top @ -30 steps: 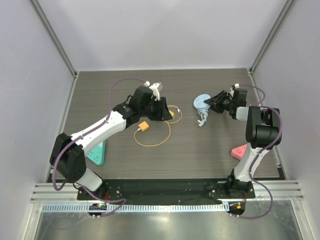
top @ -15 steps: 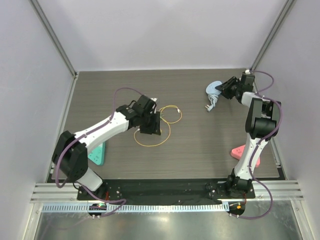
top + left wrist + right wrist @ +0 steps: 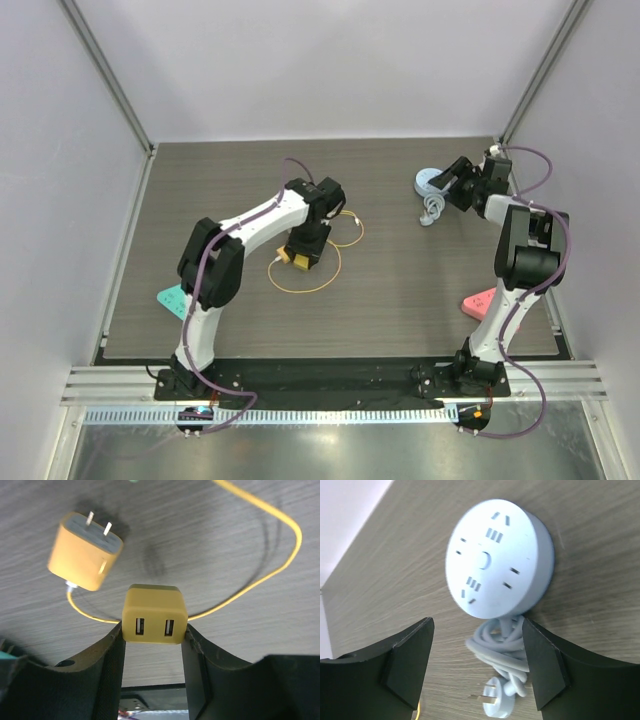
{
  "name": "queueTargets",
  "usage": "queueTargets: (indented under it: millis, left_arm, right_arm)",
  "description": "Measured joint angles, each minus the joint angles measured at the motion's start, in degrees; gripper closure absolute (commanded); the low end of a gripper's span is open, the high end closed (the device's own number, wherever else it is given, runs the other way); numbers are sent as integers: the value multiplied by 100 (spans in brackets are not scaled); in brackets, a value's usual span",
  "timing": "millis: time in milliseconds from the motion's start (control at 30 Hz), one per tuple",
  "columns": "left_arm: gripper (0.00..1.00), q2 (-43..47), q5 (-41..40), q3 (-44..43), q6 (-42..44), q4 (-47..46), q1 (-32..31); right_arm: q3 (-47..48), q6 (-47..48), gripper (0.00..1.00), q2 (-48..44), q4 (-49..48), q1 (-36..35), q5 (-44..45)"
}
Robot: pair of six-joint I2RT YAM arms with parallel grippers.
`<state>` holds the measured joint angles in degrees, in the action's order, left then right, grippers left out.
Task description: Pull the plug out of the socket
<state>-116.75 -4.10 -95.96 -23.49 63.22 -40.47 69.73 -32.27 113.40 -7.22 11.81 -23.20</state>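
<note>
My left gripper (image 3: 154, 630) is shut on a small yellow socket block (image 3: 155, 614) with two slots facing the camera. The yellow plug (image 3: 85, 550), two prongs bare, lies apart from it on the table, joined to a looping yellow cable (image 3: 280, 565). From above, the left gripper (image 3: 303, 250) sits over that cable loop (image 3: 320, 285). My right gripper (image 3: 476, 625) is open, its jaws standing wide on either side of a coiled grey cord (image 3: 502, 647) below a round pale-blue socket (image 3: 497, 557). From above, that round socket (image 3: 432, 180) lies at the far right beside the right gripper (image 3: 455, 185).
The cord's own white plug (image 3: 495, 700) lies on the table with its prongs showing. A teal piece (image 3: 172, 300) lies at the left edge and a pink piece (image 3: 480, 302) near the right arm's base. Enclosure walls close in the table on three sides.
The right gripper has opened and let go of the round socket, which now lies at the far right. The left arm has swung so that its gripper is now over the yellow cable loop.
</note>
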Motion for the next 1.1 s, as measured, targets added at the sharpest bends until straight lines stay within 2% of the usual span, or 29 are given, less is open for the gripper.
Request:
queueTargets:
  millis: [67, 267, 367, 400, 600, 700, 900, 1033, 1100]
  left_arm:
    - [100, -223, -249, -326, 96, 234, -44]
    - [80, -568, -658, -890, 317, 684, -229]
    - [63, -592, -706, -962, 367, 752, -264]
    - [53, -595, -708, -966, 400, 752, -264]
    - [30, -619, -678, -1032, 540, 750, -258]
    - [22, -621, -688, -1080, 605, 732, -258]
    - [16, -452, -798, -946, 616, 527, -258]
    - [12, 389, -841, -356, 616, 17, -258]
    - [11, 1130, -942, 125, 619, -332, -258]
  right_arm:
    - [-28, -44, 23, -57, -166, 0, -63]
    - [-120, -151, 23, -70, -470, 0, -249]
    - [-153, -181, 23, -70, -496, 0, -289]
    - [-153, -190, 23, -70, -507, 0, -302]
    - [-166, -216, 23, -70, -562, 0, -361]
    - [-175, -234, 23, -70, -584, 0, -376]
    - [-184, -234, 23, -72, -601, -37, -374]
    - [-184, -192, 23, -127, -566, -160, -216]
    - [-184, -175, 23, -177, -531, -293, -66]
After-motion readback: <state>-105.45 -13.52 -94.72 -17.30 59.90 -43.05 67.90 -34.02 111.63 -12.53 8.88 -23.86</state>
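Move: The left hand already grips the yellow plug; the bare spot it is bound for is barely 1 cm ahead and 1 cm right, some 2 cm below. About 5 cm left and 1 cm ahead of this hand lies the yellow adapter, with the green plug 7 cm ahead and 1 cm right. From the open right hand, the round white socket is roughly 3 cm ahead, 4 cm left; the grey plug is about 6 cm back, 5 cm left. Forward by about 1 cm and turning slightly clockwise, the left hand settles beside the adapter, opens its fingers wide to let go of the yellow plug, then backs straight up, some 6 cm, the fingertips swinging back a little towards the base. The right hand, still open, rises 2 cm and drifts about 3 cm left, towards the round socket. ##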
